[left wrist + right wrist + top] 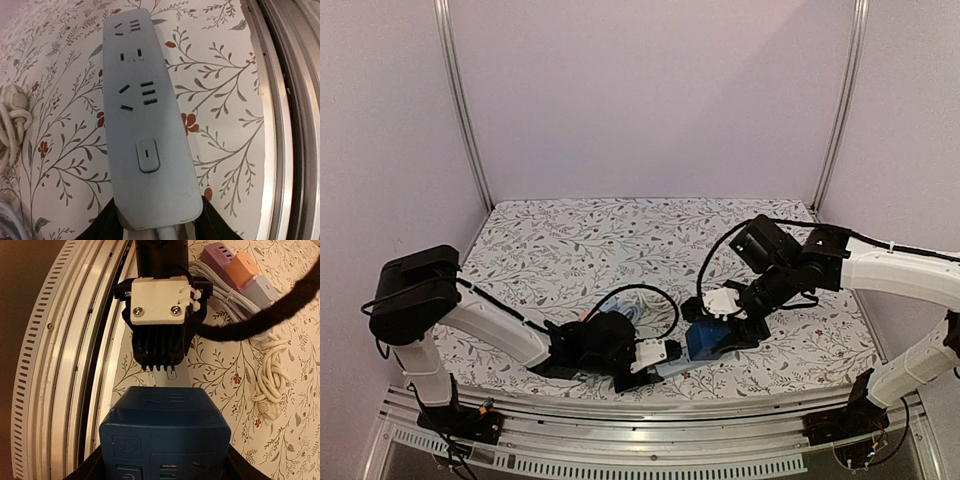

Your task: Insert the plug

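A pale grey power strip (145, 120) lies lengthwise on the floral cloth, sockets and switch facing up. My left gripper (157, 222) is shut on its cable end, one dark finger on each side. In the top view this gripper (655, 365) sits near the front rail. My right gripper (165, 467) is shut on a blue cube plug (165, 430) with sockets on its faces. It holds the plug just above the free end of the strip (172, 376). From above, the plug (705, 340) sits directly right of the left gripper. The plug's pins are hidden.
A metal rail (65, 365) runs along the table's near edge, close beside the strip. Purple and orange adapters (240, 270) and a coiled white cable (270, 375) lie behind the left wrist. A black cable (640, 295) loops over the cloth.
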Available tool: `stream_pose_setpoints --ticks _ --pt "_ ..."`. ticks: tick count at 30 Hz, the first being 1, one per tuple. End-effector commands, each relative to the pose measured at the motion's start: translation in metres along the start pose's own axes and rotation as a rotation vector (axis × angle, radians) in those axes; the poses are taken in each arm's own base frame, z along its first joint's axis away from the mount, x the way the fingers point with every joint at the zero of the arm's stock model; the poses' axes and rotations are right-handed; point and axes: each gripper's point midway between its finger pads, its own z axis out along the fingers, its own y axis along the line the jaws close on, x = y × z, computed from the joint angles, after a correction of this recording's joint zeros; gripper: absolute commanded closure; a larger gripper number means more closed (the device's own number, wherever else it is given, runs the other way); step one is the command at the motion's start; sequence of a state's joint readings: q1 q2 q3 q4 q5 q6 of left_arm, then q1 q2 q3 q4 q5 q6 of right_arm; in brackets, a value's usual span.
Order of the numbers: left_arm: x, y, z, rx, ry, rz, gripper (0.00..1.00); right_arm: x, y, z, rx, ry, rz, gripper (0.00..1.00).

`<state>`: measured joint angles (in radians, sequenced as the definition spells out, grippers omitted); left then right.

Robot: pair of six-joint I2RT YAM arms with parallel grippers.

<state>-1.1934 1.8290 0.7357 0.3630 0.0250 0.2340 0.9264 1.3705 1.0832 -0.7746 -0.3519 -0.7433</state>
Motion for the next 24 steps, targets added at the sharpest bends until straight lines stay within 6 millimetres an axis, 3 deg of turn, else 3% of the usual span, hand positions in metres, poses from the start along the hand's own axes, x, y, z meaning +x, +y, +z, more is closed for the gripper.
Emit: stream_pose_setpoints --ticks 1,13,22,24 --pt "0.036 -0.013 -0.004 0.075 0.082 0.043 0.73 -0.005 0.02 0.006 -0.079 0.008 -0.072 1.0" --pt "0.036 -0.016 -0.006 0.096 0.057 0.041 0.67 -0.008 0.015 0.027 -0.093 0.004 -0.122 1.0" --pt "0.035 -0.011 -0.012 0.073 0.015 0.016 0.36 -0.004 0.006 0.044 -0.096 0.041 -0.125 1.0" --pt "0.034 -0.01 -0.013 0.067 0.006 0.009 0.22 -0.006 0.004 0.044 -0.089 0.033 -0.134 1.0"
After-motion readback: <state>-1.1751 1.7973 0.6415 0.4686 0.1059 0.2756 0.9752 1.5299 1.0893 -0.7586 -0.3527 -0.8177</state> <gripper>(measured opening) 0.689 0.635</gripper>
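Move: The right hand already holds the blue plug over the grey power strip; the sockets to bring it to lie about 13 cm below that hand, some 3 cm left and 2 cm back. From the left hand, still gripping the strip's cord end, those sockets are roughly 10 cm right and 4 cm ahead at the same height. The white cable coil lies about 17 cm ahead of the left hand and 2 cm right; the purple strip with its small plugs is 13 cm ahead and 11 cm left. Lower the right gripper about 5 cm towards the grey strip's sockets, drawing back 1 to 2 cm first and then sinking faster with a slight drift left, keeping the blue plug held. Meanwhile draw the left gripper, holding the strip's cord end, about 1 cm back and a little left with a slight clockwise turn, then open its fingers to let go of the strip. ##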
